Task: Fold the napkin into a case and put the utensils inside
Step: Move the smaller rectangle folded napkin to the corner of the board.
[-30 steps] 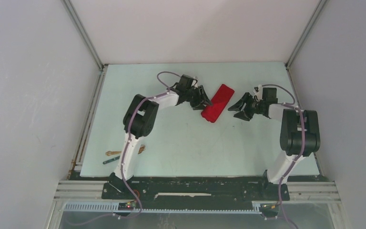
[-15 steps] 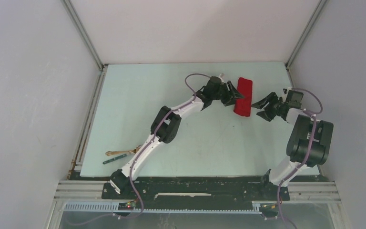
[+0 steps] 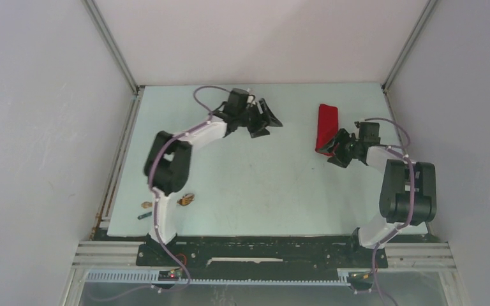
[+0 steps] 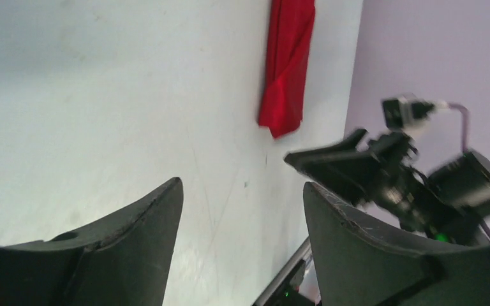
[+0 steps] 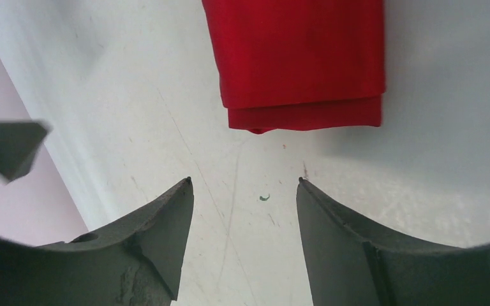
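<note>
The napkin is folded into a narrow red case (image 3: 326,126) lying at the back right of the table, also seen in the left wrist view (image 4: 287,70) and the right wrist view (image 5: 300,57). My right gripper (image 3: 335,152) (image 5: 244,181) is open just short of the case's near end, with nothing between its fingers. My left gripper (image 3: 269,125) (image 4: 242,185) is open and empty, well to the left of the case. The wooden fork (image 3: 186,199) and the teal utensil (image 3: 143,216) lie at the near left, partly hidden by my left arm.
The enclosure's side wall and frame rail (image 3: 400,95) run close behind the case and my right arm. My left arm's lower link (image 3: 161,210) stands over the utensils near the table's front left edge.
The case slid from the table's middle to the back right. My left gripper has let go, opened wider and swung back left. My right gripper has closed in on the case's near end.
</note>
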`<state>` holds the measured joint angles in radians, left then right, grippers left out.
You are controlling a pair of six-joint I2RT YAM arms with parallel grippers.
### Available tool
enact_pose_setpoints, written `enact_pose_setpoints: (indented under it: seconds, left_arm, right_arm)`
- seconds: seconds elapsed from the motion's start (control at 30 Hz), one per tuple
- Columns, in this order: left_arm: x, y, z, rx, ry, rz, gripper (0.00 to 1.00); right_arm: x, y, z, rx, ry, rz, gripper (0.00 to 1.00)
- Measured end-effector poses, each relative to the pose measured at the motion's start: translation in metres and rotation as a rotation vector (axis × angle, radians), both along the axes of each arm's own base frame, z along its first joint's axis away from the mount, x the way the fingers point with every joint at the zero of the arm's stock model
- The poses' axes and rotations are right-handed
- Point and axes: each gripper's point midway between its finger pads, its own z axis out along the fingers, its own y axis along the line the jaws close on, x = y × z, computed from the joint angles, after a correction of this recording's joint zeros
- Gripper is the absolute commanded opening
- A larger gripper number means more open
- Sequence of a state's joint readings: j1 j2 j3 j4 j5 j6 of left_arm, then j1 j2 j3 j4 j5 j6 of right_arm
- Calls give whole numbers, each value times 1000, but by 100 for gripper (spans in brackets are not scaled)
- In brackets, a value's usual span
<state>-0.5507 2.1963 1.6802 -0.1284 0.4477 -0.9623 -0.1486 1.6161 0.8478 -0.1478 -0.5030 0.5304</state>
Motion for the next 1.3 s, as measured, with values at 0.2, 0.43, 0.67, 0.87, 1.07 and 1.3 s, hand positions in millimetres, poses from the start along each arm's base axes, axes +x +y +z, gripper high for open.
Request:
enact_pose_setpoints:
  seconds: [0.2,0.43,0.67,0.87,1.07,1.3]
  left_arm:
    - [-69,54,77,8,-146,-44,73]
    - [-148,89,98,24,-225,-111,73]
    - [-173,107,76,59,-165,-112,74]
    - [-176,108,86,45,-185,-113,74]
    - [-183,113,110,16,-244,-103,73]
    - [-191,125,123,32,-284,-84,74]
  right_arm:
    - [8,28,-13,31,8,17,65]
    - [18,46,-24,59,25,-60,64]
    - [27,26,-24,48,5,-141,65]
    - [51,35,-23,-9,-34,-102,65]
    - [133,113,-6,22,-138,38,65]
    - [176,179,44,91,-250,176,68]
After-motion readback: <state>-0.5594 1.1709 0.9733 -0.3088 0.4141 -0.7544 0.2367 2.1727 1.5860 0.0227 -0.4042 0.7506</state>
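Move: The red folded napkin lies lengthwise ahead of the right hand: its middle is about 13 cm farther out, 2 cm to the right and 4 cm lower. Its near end is only some 3 cm ahead and 2 cm right. The board's far right corner is roughly 36 cm ahead and 28 cm right of this hand. From the left hand the napkin's middle is about 5 cm ahead, 23 cm right and 9 cm below. The right hand heads for the napkin's near end, sinking about 2.5 cm as it slides left and a little forward. It edges back right, then sweeps some 20 cm forward and left across that end, rising late, fingers still parted and tipping up. The left hand backs away from the napkin, up and to its left, staying open. ##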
